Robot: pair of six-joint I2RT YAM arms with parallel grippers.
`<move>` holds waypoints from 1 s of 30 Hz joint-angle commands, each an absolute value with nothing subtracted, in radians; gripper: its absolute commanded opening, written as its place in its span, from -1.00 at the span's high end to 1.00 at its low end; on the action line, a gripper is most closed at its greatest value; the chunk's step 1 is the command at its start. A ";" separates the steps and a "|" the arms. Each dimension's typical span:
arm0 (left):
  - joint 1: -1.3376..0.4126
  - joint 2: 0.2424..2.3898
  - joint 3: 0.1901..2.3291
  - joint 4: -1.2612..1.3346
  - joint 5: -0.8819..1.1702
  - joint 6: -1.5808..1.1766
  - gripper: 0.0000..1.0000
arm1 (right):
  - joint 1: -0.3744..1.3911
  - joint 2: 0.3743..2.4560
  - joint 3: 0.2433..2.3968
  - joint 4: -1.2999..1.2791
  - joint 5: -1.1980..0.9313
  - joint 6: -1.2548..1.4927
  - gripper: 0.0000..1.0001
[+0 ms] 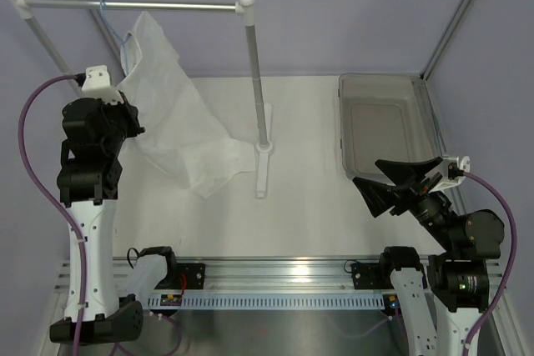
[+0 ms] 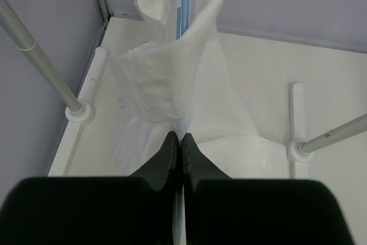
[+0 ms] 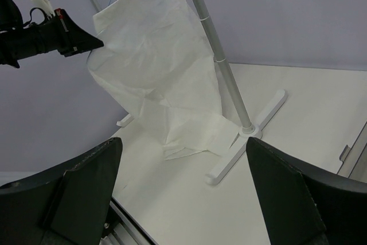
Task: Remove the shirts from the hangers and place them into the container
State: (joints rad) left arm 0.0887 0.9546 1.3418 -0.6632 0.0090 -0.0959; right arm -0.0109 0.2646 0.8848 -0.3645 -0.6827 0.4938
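A white shirt (image 1: 175, 122) hangs from a light-blue hanger (image 1: 108, 21) on the rail at the back left, its lower part pooled on the table. My left gripper (image 2: 182, 137) is shut on the shirt (image 2: 155, 84) at its shoulder edge, with a pale strip pinched between the jaws. Whether the hanger (image 2: 184, 4) wire is inside that pinch cannot be told. The right wrist view shows the left gripper (image 3: 100, 43) meeting the shirt (image 3: 155, 55) from the left. My right gripper (image 1: 371, 174) stands wide open and empty beside the grey container (image 1: 344, 122).
A silver rail (image 1: 133, 6) with white knobs spans the back left. Its right post (image 1: 259, 89) stands on a white cross foot (image 1: 264, 168) mid-table. The rack's left post (image 2: 40, 61) rises close beside my left gripper. Purple walls close the back and sides.
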 commanded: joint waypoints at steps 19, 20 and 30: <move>0.092 0.715 1.373 -0.508 0.101 -0.146 1.00 | -0.005 0.264 0.876 -0.362 -0.681 0.482 -0.99; 0.092 0.707 1.381 -0.524 0.095 -0.147 1.00 | -0.005 0.265 0.877 -0.365 -0.681 0.482 -0.99; 0.048 0.466 1.252 -0.580 0.192 -0.192 1.00 | -0.006 0.291 0.887 -0.371 -0.690 0.479 -0.99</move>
State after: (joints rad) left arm 0.0605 0.4999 1.2884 -0.6601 0.1200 -0.1715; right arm -0.0109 0.2733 0.8799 -0.3653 -0.6750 0.4904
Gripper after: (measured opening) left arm 0.027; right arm 0.993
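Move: Just in front of the left hand hangs the blue hanger with the shirt still on it, its middle about 14 cm ahead, barely 1 cm left and some 15 cm above; the shut fingers already hold a fold of the shirt. At hand height, the rack's left post stands roughly 14 cm ahead and 22 cm left, the right post about 14 cm ahead and 28 cm right. From the idle right hand the hanger is some 31 cm ahead, 52 cm left and 14 cm up. Pulling the pinched fold of the shirt back towards the base and away from the rack, the left hand travels about 13 cm back and 8 cm up, drifting some 4 cm right. It starts briskly, nearly stalls midway, then draws back faster, the fingers keeping their grip and tipping upward some 20 degrees. ##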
